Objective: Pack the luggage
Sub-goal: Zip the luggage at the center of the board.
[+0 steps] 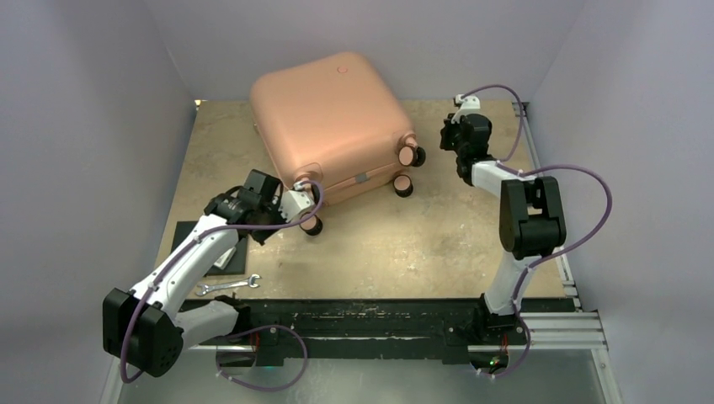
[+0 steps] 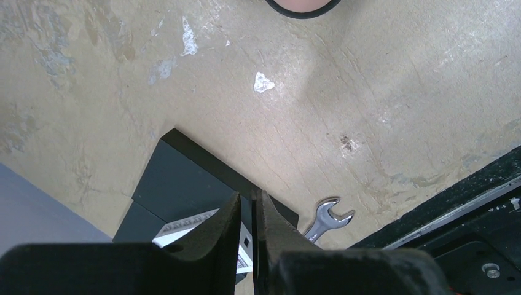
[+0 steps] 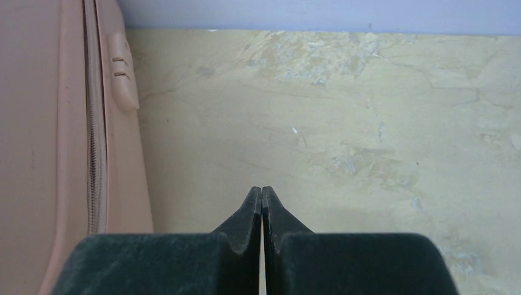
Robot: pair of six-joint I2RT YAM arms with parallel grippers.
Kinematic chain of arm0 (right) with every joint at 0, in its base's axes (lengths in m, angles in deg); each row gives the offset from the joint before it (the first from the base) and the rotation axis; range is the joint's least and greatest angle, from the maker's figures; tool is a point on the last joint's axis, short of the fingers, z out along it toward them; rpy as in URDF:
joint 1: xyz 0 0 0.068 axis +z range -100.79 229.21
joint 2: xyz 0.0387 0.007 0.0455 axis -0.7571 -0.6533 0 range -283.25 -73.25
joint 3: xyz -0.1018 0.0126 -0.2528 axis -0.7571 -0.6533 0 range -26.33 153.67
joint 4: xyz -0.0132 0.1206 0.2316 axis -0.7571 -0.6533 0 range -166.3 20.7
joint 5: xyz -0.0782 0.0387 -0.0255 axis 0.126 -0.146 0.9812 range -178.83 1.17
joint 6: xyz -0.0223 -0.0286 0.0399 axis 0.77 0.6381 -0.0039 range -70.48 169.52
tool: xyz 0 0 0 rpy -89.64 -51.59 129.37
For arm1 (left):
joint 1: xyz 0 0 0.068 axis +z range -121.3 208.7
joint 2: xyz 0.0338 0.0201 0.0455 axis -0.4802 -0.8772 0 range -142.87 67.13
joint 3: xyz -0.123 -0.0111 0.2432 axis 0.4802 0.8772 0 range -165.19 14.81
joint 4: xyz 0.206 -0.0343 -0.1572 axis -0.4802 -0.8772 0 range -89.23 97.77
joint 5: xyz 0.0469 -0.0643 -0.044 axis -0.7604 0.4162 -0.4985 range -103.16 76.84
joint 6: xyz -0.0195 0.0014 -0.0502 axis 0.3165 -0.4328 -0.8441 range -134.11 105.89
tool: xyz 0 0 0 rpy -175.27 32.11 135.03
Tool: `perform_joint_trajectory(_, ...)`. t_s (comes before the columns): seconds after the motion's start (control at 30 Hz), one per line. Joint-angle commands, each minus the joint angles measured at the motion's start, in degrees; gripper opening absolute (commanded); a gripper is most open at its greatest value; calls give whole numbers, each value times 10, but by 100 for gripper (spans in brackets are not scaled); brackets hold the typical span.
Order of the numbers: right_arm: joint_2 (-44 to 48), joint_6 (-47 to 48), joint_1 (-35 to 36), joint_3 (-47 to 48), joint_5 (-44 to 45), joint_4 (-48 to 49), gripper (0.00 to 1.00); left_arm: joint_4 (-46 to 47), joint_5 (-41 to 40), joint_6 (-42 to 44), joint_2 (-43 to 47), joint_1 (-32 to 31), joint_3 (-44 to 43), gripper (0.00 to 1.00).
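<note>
The luggage (image 1: 337, 126) is a large salmon-pink hard-shell suitcase, lying closed on the table at the back centre. Its zipped side (image 3: 43, 153) fills the left of the right wrist view. My left gripper (image 1: 263, 233) points down just left of the case's near wheel (image 1: 311, 225), over the edge of a black pad. In its own view the left gripper (image 2: 247, 195) shows only a narrow gap, with nothing between the fingers. My right gripper (image 1: 460, 114) hovers to the right of the case near the back wall. There the right gripper (image 3: 262, 189) is shut and empty.
A flat black pad (image 1: 206, 244) with a white box (image 2: 184, 224) lies at the near left. A silver wrench (image 1: 227, 284) rests beside it near the black rail (image 1: 362, 316). Grey walls close in on three sides.
</note>
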Motion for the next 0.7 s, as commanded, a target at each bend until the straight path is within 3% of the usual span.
perform_joint_trajectory(0.0,-16,45,8,38,-42,11,0,1,6,7,22,7,-9,13)
perform_joint_trajectory(0.03,-20,45,8,42,-60,8,4,-3,17,8,28,9,-15,18)
perform_joint_trajectory(0.13,-33,47,11,68,-119,-3,26,-17,65,15,61,11,-46,47)
perform_joint_trajectory(0.27,-61,87,29,123,-160,-48,32,-22,113,7,101,11,-111,75)
perform_joint_trajectory(0.37,-69,132,54,148,-185,-68,33,-9,116,-9,115,11,-151,84)
perform_joint_trajectory(0.57,-37,203,112,101,-253,-60,31,49,39,-57,114,11,-186,87)
perform_joint_trajectory(0.67,-14,214,133,66,-295,-52,30,60,41,-58,105,11,-189,88)
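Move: The zip seam on the suitcase's right side lies about 13 cm left of the right hand, 3 cm back and slightly lower; the near-right upper castor is about 12 cm left, 11 back, 5 up. From the left hand, the near-left upper castor is roughly 10 cm ahead, 11 right, 8 up, with the lower castor 5 ahead, 12 right, 7 down, and the black notebook 12 left, 2 back, 10 down. Right hand, part-opening, swings 11 cm left against the suitcase's side; left hand rises some 17 cm, opening wide. ##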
